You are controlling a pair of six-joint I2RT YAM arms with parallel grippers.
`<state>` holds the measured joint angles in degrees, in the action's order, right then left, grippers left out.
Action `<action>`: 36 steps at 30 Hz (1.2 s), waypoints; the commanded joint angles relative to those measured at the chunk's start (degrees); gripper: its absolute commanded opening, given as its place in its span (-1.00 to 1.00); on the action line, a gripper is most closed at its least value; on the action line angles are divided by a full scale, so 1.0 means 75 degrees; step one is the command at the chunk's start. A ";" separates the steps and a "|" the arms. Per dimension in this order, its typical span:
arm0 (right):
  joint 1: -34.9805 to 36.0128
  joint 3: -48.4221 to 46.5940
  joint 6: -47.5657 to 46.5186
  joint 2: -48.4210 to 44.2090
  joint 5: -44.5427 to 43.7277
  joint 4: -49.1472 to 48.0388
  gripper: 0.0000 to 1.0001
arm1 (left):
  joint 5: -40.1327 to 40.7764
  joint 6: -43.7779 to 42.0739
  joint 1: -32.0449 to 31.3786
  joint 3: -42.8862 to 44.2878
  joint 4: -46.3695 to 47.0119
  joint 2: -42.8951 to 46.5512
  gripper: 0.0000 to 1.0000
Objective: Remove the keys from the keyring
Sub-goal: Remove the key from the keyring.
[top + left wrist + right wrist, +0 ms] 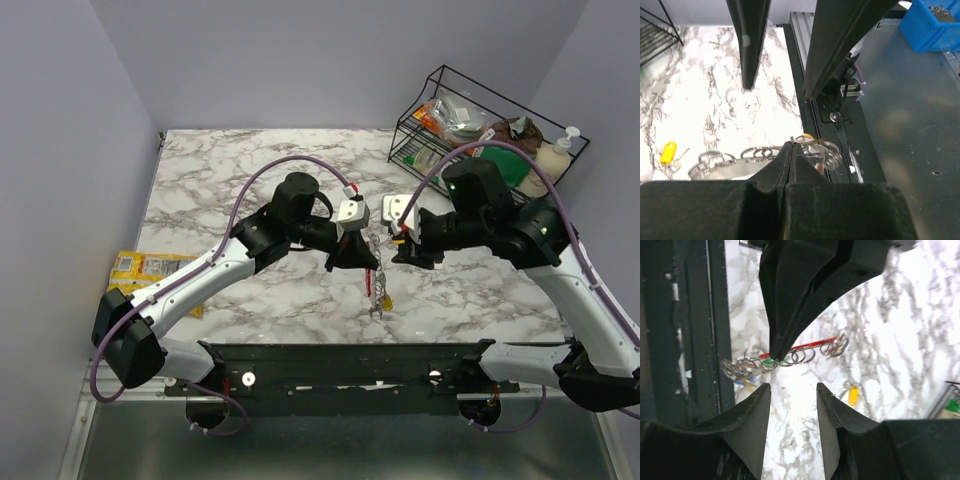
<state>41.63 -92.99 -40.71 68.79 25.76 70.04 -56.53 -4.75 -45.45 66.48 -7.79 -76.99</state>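
The keyring (810,345), a red bar threaded with grey metal rings, hangs well above the marble table (250,180). My left gripper (790,145) is shut on one of its rings; in the right wrist view its dark fingers (790,300) come down onto that ring. A bunch of keys (737,370) with green, blue and yellow heads hangs at one end, also seen from above as keys (377,298). One yellow-headed key (853,395) lies loose on the marble. My right gripper (792,387) stands open just short of the keyring, with nothing between its fingers.
A black wire rack (470,130) with packets and a soap bottle (560,155) stand at the back right. A yellow snack packet (150,270) lies at the left edge. A black rail (340,365) runs along the near edge. A blue bin (932,25) sits off the table.
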 commanded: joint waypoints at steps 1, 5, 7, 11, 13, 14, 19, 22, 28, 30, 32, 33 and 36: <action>0.0016 0.0222 0.0236 -0.0360 -0.0318 -0.0702 0.04 | 0.0179 -0.0128 -0.0022 -0.0063 -0.0133 0.0012 -1.00; -0.0148 0.0901 0.0283 -0.0605 0.0371 -0.0901 0.05 | 0.0062 -0.0221 -0.0033 -0.0040 -0.0273 0.0070 -1.00; -0.0311 0.1440 0.0330 -0.0699 0.0759 -0.1122 0.05 | 0.0014 -0.0268 -0.0022 -0.0051 -0.0285 0.0105 -1.00; -0.0476 0.2179 0.0353 -0.0887 0.1801 -0.1510 0.05 | 0.0026 -0.0257 -0.0022 -0.0039 -0.0332 0.0152 -1.00; -0.0593 0.2378 0.0458 -0.0958 0.1967 -0.1836 0.04 | 0.0038 -0.0268 -0.0022 -0.0028 -0.0320 0.0152 -1.00; -0.0663 0.2530 0.0552 -0.0993 0.2142 -0.1920 0.03 | 0.0026 -0.0280 -0.0010 -0.0016 -0.0355 0.0141 -1.00; -0.1027 0.3152 0.0658 -0.1356 0.2518 -0.2506 -0.05 | 0.0003 -0.0327 0.0001 0.0066 -0.0438 0.0187 -1.00; -0.1120 0.3375 0.0670 -0.1403 0.2682 -0.2658 -0.07 | -0.0009 -0.0351 0.0002 0.0113 -0.0496 0.0187 -1.00; -0.1389 0.3855 0.0623 -0.1391 0.2870 -0.3220 -0.07 | -0.0231 -0.0350 0.0002 0.0242 -0.0578 0.0164 -1.00; -0.1588 0.3867 0.0565 -0.1322 0.3045 -0.3303 -0.07 | -0.0325 -0.0362 -0.0010 0.0242 -0.0625 0.0176 -1.00; -0.1718 0.3832 0.0460 -0.1274 0.3291 -0.3350 -0.08 | -0.0361 -0.0397 0.0002 0.0253 -0.0660 0.0187 -1.00; -0.1788 0.3844 0.0447 -0.1216 0.3362 -0.3350 -0.08 | -0.0361 -0.0409 0.0002 0.0253 -0.0672 0.0199 -1.00; -0.1812 0.3926 0.0365 -0.1076 0.3806 -0.3304 -0.08 | -0.0372 -0.0421 0.0002 0.0300 -0.0707 0.0176 -1.00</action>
<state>28.64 -64.49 -36.67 59.59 48.14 47.13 -56.80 -6.96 -45.45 66.22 -12.99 -77.25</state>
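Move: The left hand keeps the keyring pinched at its shut fingertips, with the rings' middle about 1 cm below its hand point. For the empty, half-open right hand, the keyring is about 4 cm left, 1 cm back and 5 cm below. From the right hand, the red-handled piece hangs some 2 cm ahead, 6 left and 7 below; the loose yellow key lies on the table, roughly 13 ahead, 9 right and 22 below. Down about 6 cm goes the right hand, after a brief 1 cm lift, drawing back slightly and then coming forward again as it nears the rings at the left fingertips. Its left-pointing fingers stay open and tilt up some 15 degrees towards level, without touching the keyring at the end. The left hand keeps its pinch and eases down nearly 2 cm. ##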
